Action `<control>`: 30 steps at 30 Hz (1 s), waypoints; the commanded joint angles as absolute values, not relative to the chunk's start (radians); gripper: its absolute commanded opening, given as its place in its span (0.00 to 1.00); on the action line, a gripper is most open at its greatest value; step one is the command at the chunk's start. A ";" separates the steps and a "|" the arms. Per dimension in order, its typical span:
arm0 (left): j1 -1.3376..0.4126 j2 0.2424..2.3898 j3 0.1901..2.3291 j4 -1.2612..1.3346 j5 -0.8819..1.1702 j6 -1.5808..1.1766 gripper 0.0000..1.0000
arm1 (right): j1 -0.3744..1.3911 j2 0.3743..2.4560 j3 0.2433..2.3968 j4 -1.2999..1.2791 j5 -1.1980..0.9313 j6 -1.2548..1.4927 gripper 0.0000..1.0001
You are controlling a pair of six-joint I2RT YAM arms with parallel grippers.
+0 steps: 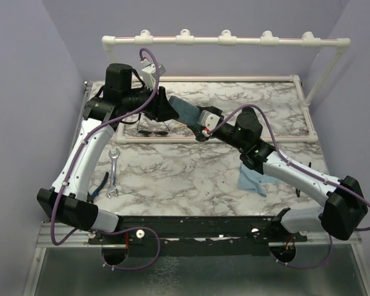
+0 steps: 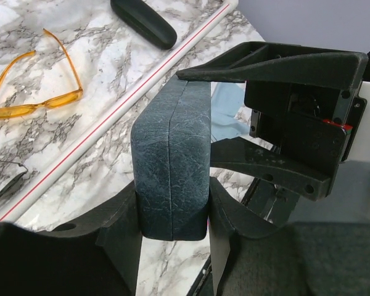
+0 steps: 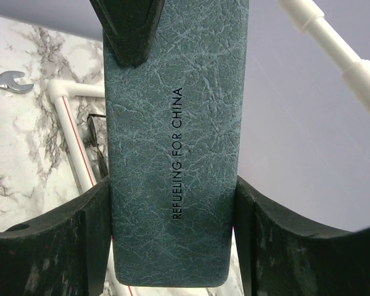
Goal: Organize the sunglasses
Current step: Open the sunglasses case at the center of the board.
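Observation:
A grey-blue case (image 1: 184,111) hangs above the back of the table, gripped at both ends. My left gripper (image 1: 165,108) has its jaws pressed on the broad sides of the case (image 2: 172,148) near one end. My right gripper (image 1: 201,128) is shut on the narrow sides of the case (image 3: 172,154), which is printed with black lettering. The dark wire sunglasses (image 1: 153,131) lie on the marble just below the case. The yellow-orange sunglasses (image 2: 34,102) lie unfolded on the table in the left wrist view; the case and the right gripper hide them in the top view.
A black oval case (image 2: 143,23) lies beyond the white pipe (image 2: 111,117) with a red stripe. A wrench (image 1: 113,172) lies at the front left and a blue cloth (image 1: 251,182) under the right arm. A tall white pipe rack (image 1: 225,41) stands along the back.

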State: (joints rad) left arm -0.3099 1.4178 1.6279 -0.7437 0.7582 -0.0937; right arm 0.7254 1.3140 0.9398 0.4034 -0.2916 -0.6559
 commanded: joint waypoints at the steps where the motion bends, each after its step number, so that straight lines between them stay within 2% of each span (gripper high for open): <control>1: -0.312 1.397 1.612 -0.758 0.784 -0.063 0.20 | 0.730 1.291 0.951 0.479 -0.268 -0.621 0.24; 2: -0.312 1.394 1.609 -0.758 0.782 -0.060 0.16 | 0.731 1.293 0.955 0.478 -0.258 -0.607 0.35; 3: -0.313 1.391 1.606 -0.759 0.782 -0.059 0.13 | 0.731 1.296 0.960 0.475 -0.247 -0.591 0.52; 5: -0.312 1.383 1.599 -0.763 0.781 -0.059 0.10 | 0.731 1.299 0.965 0.468 -0.214 -0.553 0.77; 6: -0.311 1.382 1.598 -0.768 0.779 -0.057 0.08 | 0.731 1.299 0.966 0.465 -0.199 -0.537 0.93; 7: -0.312 1.379 1.600 -0.775 0.774 -0.052 0.08 | 0.730 1.295 0.963 0.464 -0.184 -0.521 0.99; 12: -0.312 1.360 1.647 -0.813 0.673 0.019 0.00 | 0.730 1.231 0.917 0.459 -0.146 -0.409 1.00; 15: -0.312 1.347 1.702 -0.815 0.531 0.098 0.00 | 0.729 1.174 0.910 0.424 -0.143 -0.283 1.00; 19: -0.312 1.278 1.716 -0.720 0.328 0.363 0.00 | 0.726 1.115 0.944 0.335 -0.165 -0.087 1.00; 24: -0.312 1.000 1.407 -0.299 0.289 0.732 0.00 | 0.721 1.091 0.970 0.373 -0.237 0.250 1.00; 27: -0.312 0.808 1.166 -0.053 0.414 0.965 0.00 | 0.721 1.151 0.986 0.576 -0.424 0.461 1.00; 30: -0.312 0.663 0.998 0.129 0.540 1.202 0.04 | 0.722 1.267 1.163 0.596 -0.594 0.612 1.00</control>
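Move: The sunglasses case is in the air between both hands: its middle is about 5 cm right of the left hand, 2 cm ahead and 2 cm below, and about 4 cm left of the right hand, 1 cm ahead and 2 cm above. On the table roughly 28 cm below the left hand, the yellow sunglasses lie some 22 cm ahead and 9 cm right, and the black sunglasses about 19 cm ahead and 9 cm left. Open the right gripper wide to let go of its end of the case, then draw it up about 10 cm and back, rolling its left side up and tipping it down. Keep the left fingers shut on the other end; hold almost still until the right lets go, then swing the case left and up, at first slightly forward and then back, pitching the fingers upward some 70 degrees. ##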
